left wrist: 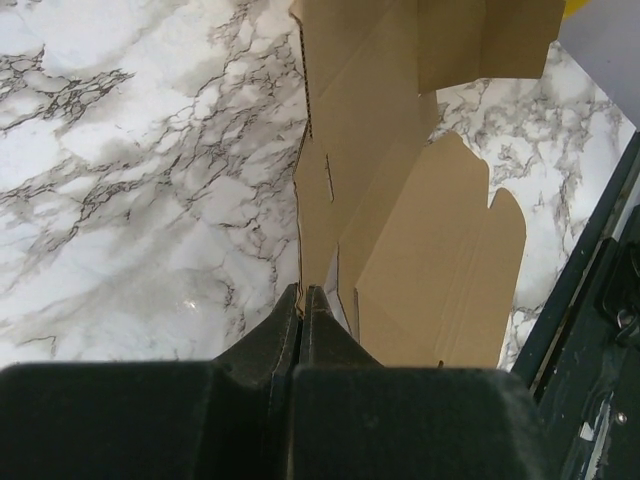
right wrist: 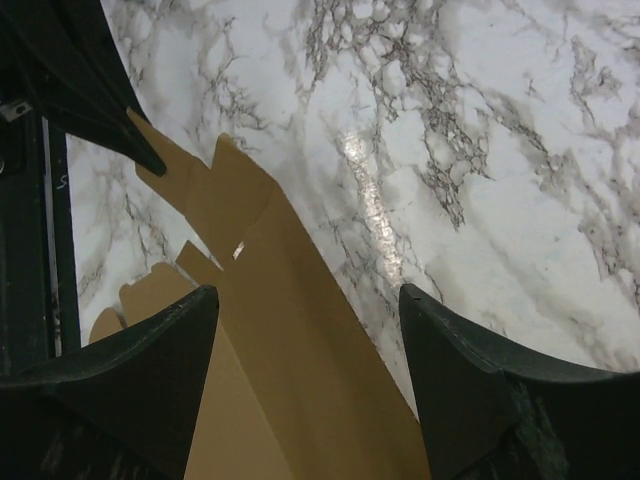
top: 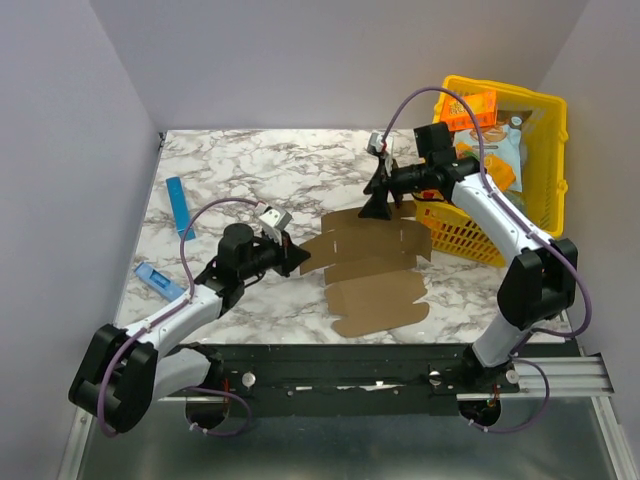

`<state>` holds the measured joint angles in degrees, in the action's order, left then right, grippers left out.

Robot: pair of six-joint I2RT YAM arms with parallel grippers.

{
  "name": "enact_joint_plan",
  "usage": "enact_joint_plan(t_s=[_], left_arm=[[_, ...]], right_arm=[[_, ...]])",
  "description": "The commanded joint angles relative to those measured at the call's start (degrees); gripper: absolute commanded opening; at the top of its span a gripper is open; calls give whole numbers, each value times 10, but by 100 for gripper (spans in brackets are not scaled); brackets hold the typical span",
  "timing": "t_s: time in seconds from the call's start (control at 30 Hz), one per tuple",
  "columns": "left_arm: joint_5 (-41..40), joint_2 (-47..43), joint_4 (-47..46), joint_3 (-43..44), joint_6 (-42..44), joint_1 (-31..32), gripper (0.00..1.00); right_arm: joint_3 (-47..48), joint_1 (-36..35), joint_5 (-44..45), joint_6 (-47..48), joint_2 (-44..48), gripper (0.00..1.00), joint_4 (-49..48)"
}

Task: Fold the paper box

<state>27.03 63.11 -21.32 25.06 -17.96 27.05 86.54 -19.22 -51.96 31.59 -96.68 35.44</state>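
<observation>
The paper box [top: 375, 272] is a flat brown die-cut cardboard sheet lying mid-table, its flaps spread. My left gripper [top: 298, 258] is shut on the sheet's left edge; in the left wrist view a thin cardboard edge sits pinched between the closed fingertips [left wrist: 302, 292], and the paper box [left wrist: 380, 150] stretches away from them, partly raised. My right gripper [top: 380, 205] stands open over the sheet's far edge. In the right wrist view the paper box [right wrist: 290, 380] runs between its spread fingers [right wrist: 308, 300] without touching them.
A yellow basket [top: 455, 235] with snack packs and an orange box [top: 472, 108] stands at the back right, close behind my right arm. A slim blue bar [top: 180, 205] and another blue item [top: 158, 278] lie at the left. A black rail [top: 350, 365] borders the near edge.
</observation>
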Motion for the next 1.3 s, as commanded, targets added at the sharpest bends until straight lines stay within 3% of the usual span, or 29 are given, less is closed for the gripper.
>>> enact_joint_plan(t_s=[0.0, 0.47, 0.73, 1.27], left_arm=[[30, 22, 53, 38, 47, 5, 0], [24, 3, 82, 49, 56, 11, 0], [15, 3, 93, 54, 62, 12, 0], [-9, 5, 102, 65, 79, 12, 0]], right_arm=[[-40, -8, -3, 31, 9, 81, -2], [-18, -10, 84, 31, -37, 81, -61], [55, -10, 80, 58, -111, 78, 39], [115, -11, -6, 73, -162, 45, 160]])
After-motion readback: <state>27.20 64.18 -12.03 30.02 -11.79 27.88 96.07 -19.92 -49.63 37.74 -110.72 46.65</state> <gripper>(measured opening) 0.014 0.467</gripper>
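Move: The right hand hangs wide open over the box's far edge, which lies about 7 cm below it and 1 cm ahead. The right side flap is some 12 cm to this hand's right and 8 cm back. The near panel is about 23 cm back and 3 cm right, roughly 9 cm lower. From the left hand, which already pinches the box's left tab, that far edge is about 12 cm ahead and 16 cm right, roughly level. Downward goes the right hand, about 7 cm towards the box's far edge, reaching a few centimetres forward on the way and then easing back some 2 cm. Its fingers, pointing left and down, tip about 10 degrees and begin to close late, ending about half open around the line of the edge. The left hand stays in place, still pinching the left tab, and rolls about 5 degrees. ##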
